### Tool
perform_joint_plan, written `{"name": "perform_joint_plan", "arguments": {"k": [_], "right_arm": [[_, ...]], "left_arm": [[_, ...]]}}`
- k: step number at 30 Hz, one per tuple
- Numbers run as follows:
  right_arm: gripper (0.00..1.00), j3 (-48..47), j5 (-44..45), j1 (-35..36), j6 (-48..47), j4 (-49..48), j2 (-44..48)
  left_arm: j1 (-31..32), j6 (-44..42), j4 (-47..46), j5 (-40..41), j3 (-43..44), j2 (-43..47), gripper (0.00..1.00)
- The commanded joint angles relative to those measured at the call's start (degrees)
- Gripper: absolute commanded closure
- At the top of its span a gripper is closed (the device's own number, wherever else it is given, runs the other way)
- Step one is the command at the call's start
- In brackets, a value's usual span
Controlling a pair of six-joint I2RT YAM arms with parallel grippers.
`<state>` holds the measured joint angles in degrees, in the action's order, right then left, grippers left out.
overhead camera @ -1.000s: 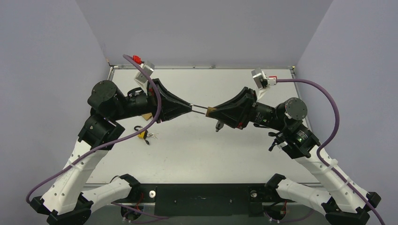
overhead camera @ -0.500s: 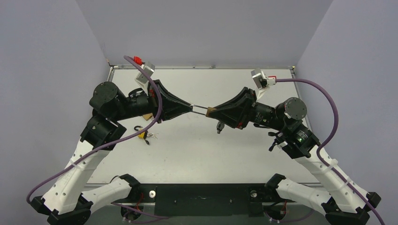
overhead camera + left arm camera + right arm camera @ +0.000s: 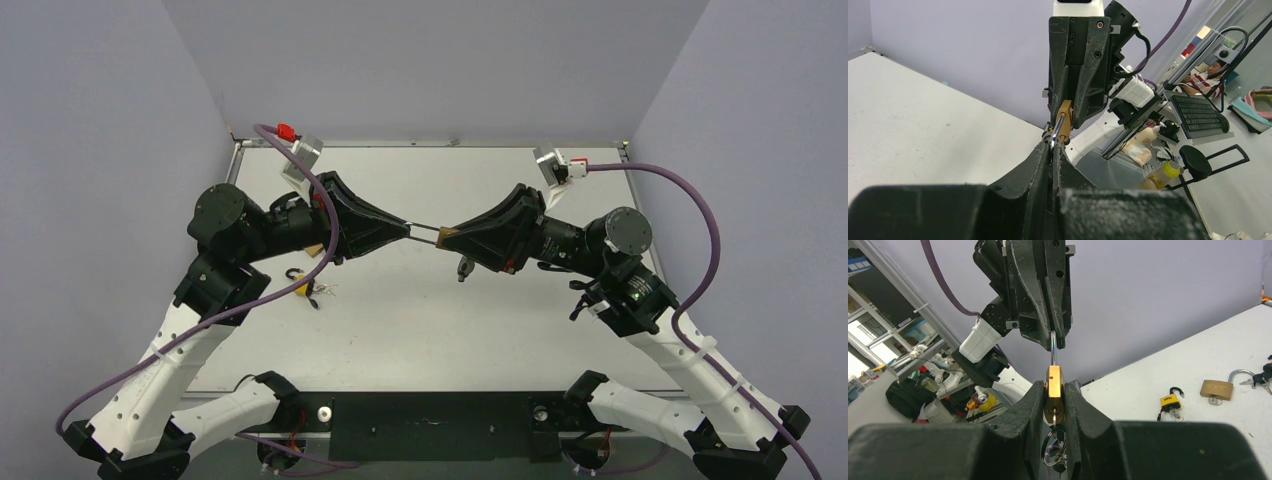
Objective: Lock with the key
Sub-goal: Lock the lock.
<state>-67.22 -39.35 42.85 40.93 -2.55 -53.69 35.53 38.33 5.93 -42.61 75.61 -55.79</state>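
A brass padlock (image 3: 447,237) hangs in the air over the middle of the table, between my two grippers. The right gripper (image 3: 1053,390) is shut on the padlock's brass body (image 3: 1053,385). A key (image 3: 1054,416) sits in the keyhole on the underside, and a key ring (image 3: 1053,447) dangles from it. The left gripper (image 3: 1054,147) is shut on the silver shackle (image 3: 1058,131), which sticks out of the body toward it. In the top view the left gripper (image 3: 408,229) and the right gripper (image 3: 450,238) point tip to tip.
A small yellow padlock (image 3: 1170,401) with a black shackle and a second brass padlock (image 3: 1217,389) lie on the white table (image 3: 420,320) under the left arm. More keys (image 3: 1263,376) lie beside them. Grey walls enclose the table on three sides.
The left jaws have closed onto the shackle. The left wrist has shifted slightly and the hanging key has swung a little; the right gripper keeps its hold.
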Motion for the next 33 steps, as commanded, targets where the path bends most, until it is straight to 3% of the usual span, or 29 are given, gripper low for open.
{"name": "perform_joint_plan", "arguments": {"k": [1, 18, 25, 27, 32, 33], "right_arm": [[1.00, -0.30, 1.36, 1.38, 0.75, -5.53, -2.24], [1.00, -1.34, 2.70, 1.82, 0.06, -4.92, -4.05], [1.00, -1.28, 4.35, 1.73, -3.63, -0.88, -2.84], [0.93, -0.51, 4.58, 1.47, -4.44, -0.61, -1.99], [0.58, 2.17, 3.16, -0.11, -6.06, -0.64, 0.54], [0.55, 2.95, 2.33, -0.48, -6.35, -0.84, 1.27]], "left_arm": [[2.82, 0.84, -2.46, -0.72, -0.63, -0.93, 1.00], [8.70, -1.80, 1.76, 4.20, -1.40, -2.06, 1.00], [7.44, -4.75, 7.93, 17.99, 1.75, -0.55, 1.00], [6.37, -4.68, 9.19, 19.98, 3.65, -0.69, 1.00], [4.24, -3.45, 9.21, 19.14, 6.49, -0.48, 1.00], [4.04, -3.33, 9.48, 18.97, 7.23, -0.51, 1.00]]}}
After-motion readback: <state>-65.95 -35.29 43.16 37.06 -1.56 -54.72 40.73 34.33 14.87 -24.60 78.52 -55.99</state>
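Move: My left hand grips the bend of the shackle, with the lock body about 7 cm to its right, 1 cm back and roughly level. My right hand is closed on that lock body; the middle of the shackle lies some 5 cm to the right hand's left and 1 cm ahead. The key ring hangs about 6 cm below my right hand, 3 cm to its right and 2 cm back. I bear the shackle and lock body against each other, my left hand easing about 1 cm right and my right hand barely creeping left. Then both hands swing forward, the left some 2.5 cm while turning about 10 degrees counter-clockwise and drifting back left, the right about 2 cm and slightly down as its fingers open off the body; my left fingers keep the shackle pinched. ##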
